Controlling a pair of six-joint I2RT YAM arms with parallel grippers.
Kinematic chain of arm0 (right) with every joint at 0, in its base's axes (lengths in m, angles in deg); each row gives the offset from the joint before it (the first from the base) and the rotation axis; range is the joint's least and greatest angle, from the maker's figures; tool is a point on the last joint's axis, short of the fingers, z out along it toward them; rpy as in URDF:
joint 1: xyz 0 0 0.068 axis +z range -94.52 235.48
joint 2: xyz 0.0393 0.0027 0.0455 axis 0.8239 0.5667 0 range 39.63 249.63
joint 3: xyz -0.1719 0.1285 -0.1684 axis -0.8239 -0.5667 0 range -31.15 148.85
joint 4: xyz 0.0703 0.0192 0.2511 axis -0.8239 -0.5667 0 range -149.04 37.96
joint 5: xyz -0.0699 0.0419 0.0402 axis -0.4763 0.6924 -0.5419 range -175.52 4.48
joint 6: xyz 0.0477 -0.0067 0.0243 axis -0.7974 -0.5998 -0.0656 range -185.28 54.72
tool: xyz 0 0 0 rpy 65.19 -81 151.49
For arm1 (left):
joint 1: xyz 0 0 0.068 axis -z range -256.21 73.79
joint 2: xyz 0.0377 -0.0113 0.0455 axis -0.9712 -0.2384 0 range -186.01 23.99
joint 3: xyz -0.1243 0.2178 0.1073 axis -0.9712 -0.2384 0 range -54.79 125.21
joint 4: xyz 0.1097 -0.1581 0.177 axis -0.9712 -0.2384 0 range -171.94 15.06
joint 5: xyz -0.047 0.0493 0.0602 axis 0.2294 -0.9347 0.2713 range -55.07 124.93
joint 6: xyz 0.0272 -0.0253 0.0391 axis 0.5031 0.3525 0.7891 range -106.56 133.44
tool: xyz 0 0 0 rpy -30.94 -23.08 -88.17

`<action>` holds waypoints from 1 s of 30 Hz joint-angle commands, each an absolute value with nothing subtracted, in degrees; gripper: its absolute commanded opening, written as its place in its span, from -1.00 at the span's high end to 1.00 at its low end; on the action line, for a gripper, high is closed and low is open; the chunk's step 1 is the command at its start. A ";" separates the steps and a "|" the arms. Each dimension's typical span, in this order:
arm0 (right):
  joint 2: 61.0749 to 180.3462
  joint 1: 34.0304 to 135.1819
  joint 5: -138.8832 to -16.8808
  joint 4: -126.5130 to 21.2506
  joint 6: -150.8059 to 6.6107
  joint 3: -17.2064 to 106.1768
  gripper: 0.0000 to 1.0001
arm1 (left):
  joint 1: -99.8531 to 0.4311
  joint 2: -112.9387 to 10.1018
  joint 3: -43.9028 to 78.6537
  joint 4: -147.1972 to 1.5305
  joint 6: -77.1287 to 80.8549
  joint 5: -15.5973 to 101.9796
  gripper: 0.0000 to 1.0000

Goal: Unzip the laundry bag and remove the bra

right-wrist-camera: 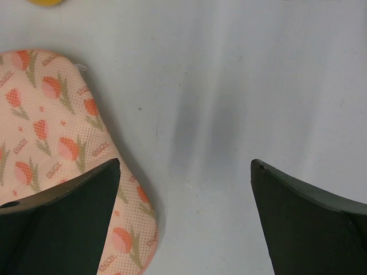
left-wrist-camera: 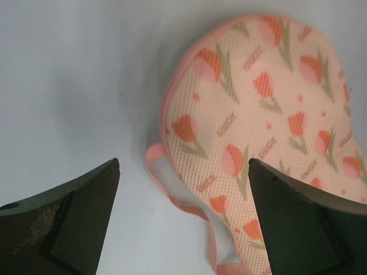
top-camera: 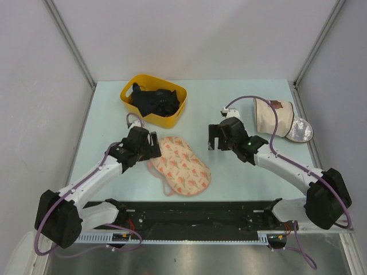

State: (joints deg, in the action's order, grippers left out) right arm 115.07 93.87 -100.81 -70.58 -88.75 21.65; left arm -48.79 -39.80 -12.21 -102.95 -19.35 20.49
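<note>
The laundry bag [top-camera: 179, 166] lies flat on the table between the two arms, peach-pink with a red-orange tulip print, and looks closed. The bra is hidden. My left gripper [top-camera: 152, 143] hovers open over the bag's far left end. In the left wrist view the bag [left-wrist-camera: 269, 103] fills the right side, and its pink trim loop [left-wrist-camera: 172, 192] lies on the table between my open fingers [left-wrist-camera: 183, 166]. My right gripper [top-camera: 214, 137] is open above bare table, just right of the bag. In the right wrist view the bag's edge [right-wrist-camera: 51, 114] shows at the left, beside my left finger [right-wrist-camera: 184, 166].
A yellow basket [top-camera: 127, 91] holding dark clothes stands at the back, behind the bag. A beige cylinder bag [top-camera: 274, 117] with a silvery piece [top-camera: 299, 130] beside it lies at the back right. White walls close in the table on three sides.
</note>
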 commanded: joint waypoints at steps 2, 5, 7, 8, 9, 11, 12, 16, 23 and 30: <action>116.00 96.87 -100.73 -68.91 -88.75 21.50 -0.99 | -46.77 -41.74 -18.13 -97.27 -29.18 28.95 -0.91; 116.44 97.93 -100.64 -68.74 -89.19 21.50 -0.99 | -46.68 -43.94 -20.16 -93.66 -32.08 28.35 -0.78; 116.27 98.19 -100.99 -68.65 -89.19 21.50 -1.00 | -46.59 -45.09 -21.21 -91.39 -32.52 26.85 -0.71; 116.10 98.19 -101.17 -68.65 -89.19 21.50 -0.99 | -46.59 -45.53 -21.65 -90.42 -32.44 26.93 -0.68; 116.01 98.19 -101.17 -68.56 -89.10 21.50 -0.99 | -46.59 -46.58 -22.18 -89.27 -32.35 27.02 -0.67; 116.09 98.28 -101.34 -68.38 -88.93 21.50 -0.99 | -46.68 -47.64 -24.03 -85.58 -32.52 27.72 -0.56; 116.09 98.28 -101.43 -68.47 -88.75 21.50 -1.00 | -46.77 -48.60 -24.29 -84.79 -32.70 27.98 -0.51; 115.48 98.28 -101.26 -68.73 -89.10 21.50 -0.99 | -46.77 -47.83 -23.25 -84.42 -32.35 28.25 0.28; 115.83 98.28 -94.87 -66.29 -88.66 21.58 -0.99 | -46.77 -43.69 -14.64 -94.88 -24.80 25.44 0.99; 119.34 96.35 -71.29 -56.53 -97.00 21.76 -0.99 | -43.87 -39.21 -13.23 -92.06 -35.84 32.94 0.99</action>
State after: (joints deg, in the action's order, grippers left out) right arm 117.12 96.54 -84.46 -64.85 -91.43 21.36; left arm -46.10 -42.18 -15.57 -93.00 -29.30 31.09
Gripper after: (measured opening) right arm 0.995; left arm 0.024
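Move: Slightly behind the left hand (about 2 cm), 3 cm to its right and 9 cm below lies the laundry bag's zipped left edge; the bag's middle is some 12 cm right and 4 cm back. Its pink strap trails about 10 cm back and 3 cm right, and the yellow basket stands roughly 20 cm ahead, 2 cm right. From the right hand that edge is about 20 cm left, 5 cm back and 12 cm below, the bag's middle 11 cm left and 7 cm back. Dropping about 8 cm, with a little back and right, the left hand closes its open fingers on the bag's zipped edge beside the strap, pinches the mesh, then lifts it some 7 cm while drawing it rightward and a bit forward. The open right hand moves about 6 cm left and 3 cm back towards the pinched edge, pausing on the way and tilting late. ##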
